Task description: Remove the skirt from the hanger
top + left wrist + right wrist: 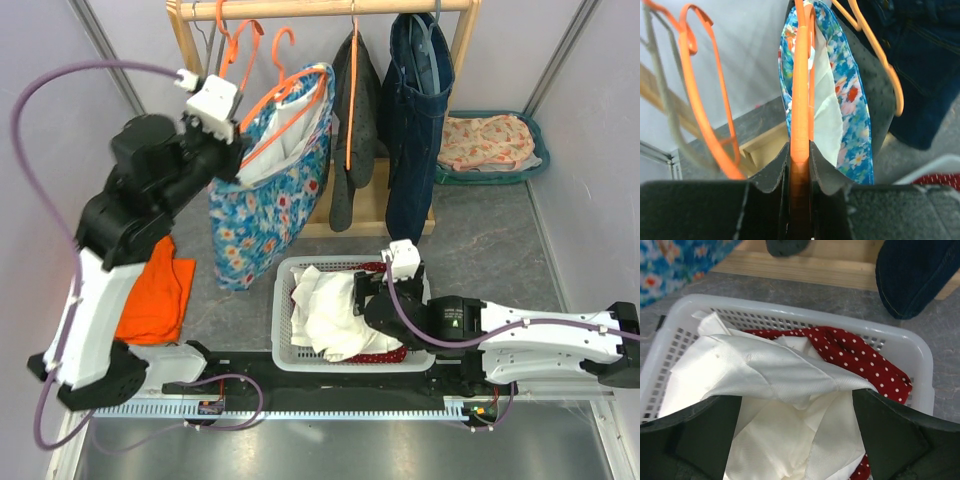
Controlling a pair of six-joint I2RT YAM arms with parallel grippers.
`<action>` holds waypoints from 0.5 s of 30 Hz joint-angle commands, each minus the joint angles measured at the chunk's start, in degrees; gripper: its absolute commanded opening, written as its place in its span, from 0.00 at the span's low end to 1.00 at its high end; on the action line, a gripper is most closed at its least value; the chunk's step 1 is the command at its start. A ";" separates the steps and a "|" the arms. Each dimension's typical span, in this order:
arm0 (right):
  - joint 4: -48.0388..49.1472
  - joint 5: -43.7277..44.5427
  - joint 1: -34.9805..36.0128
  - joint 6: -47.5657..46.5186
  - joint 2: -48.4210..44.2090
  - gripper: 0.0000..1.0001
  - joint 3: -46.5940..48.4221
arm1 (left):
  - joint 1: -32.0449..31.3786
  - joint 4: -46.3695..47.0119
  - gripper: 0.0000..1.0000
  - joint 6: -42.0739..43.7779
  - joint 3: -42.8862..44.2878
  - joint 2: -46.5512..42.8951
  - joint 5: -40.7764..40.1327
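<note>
A blue floral skirt [268, 190] with a white lining hangs on an orange hanger [285, 95], tilted off the wooden rail [320, 8]. My left gripper [228, 140] is shut on the hanger's arm at the skirt's left top. In the left wrist view the orange hanger [800, 100] runs straight up from between my shut fingers [771, 172], with the skirt [855, 130] to its right. My right gripper [372, 295] is open and empty, low over the white laundry basket [285, 345]; its fingers [700, 435] frame white cloth [785, 405].
The basket [900, 347] holds white cloth and a red polka-dot garment [860, 360]. An empty orange hanger [240, 45], a dark grey garment [352, 130] and a navy denim garment [415, 110] hang on the rail. An orange cloth [155, 290] lies at left. A green tray [535, 150] sits at back right.
</note>
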 commanded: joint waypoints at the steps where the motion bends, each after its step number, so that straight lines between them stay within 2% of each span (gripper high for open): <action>1: -3.34 -1.24 -0.25 -3.40 2.59 0.98 8.70 | -0.20 -0.83 0.02 4.18 -2.33 -9.81 3.03; 7: -10.64 -7.12 -0.16 -3.05 1.46 0.98 13.74 | -0.20 -3.64 0.02 4.98 -1.02 -15.61 3.30; 11: -13.89 -15.20 -0.16 -1.55 0.93 0.98 12.51 | -0.20 -3.91 0.02 4.89 0.39 -15.88 3.74; 15: -15.57 -19.61 1.85 0.03 -0.82 0.98 12.33 | -0.20 -3.91 0.02 4.54 1.88 -14.92 4.35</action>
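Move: Ahead of the left hand, on the orange hanger it already holds, the floral skirt hangs with its middle about 12 cm out, 5 cm right and 12 cm down. The grey garment is some 18 cm ahead, 17 cm right and 10 cm below that hand; the empty orange hanger about 15 cm ahead, 3 cm left, nearly level. From the right hand the skirt is roughly 22 cm ahead, 16 cm left, 18 cm up, and the basket's middle 2 cm left, 12 cm below. Drawing the hanger and skirt away from the rack, the left hand keeps its grip and sweeps about 10 cm back and 6 cm left, rising 4 cm and tipping up some 10 degrees, slowing to a stop. The right hand, fingers still wide open, lifts off the white shirt, rising about 4 cm, then eases back and slightly down over the basket, turning counter-clockwise and tipping down. ##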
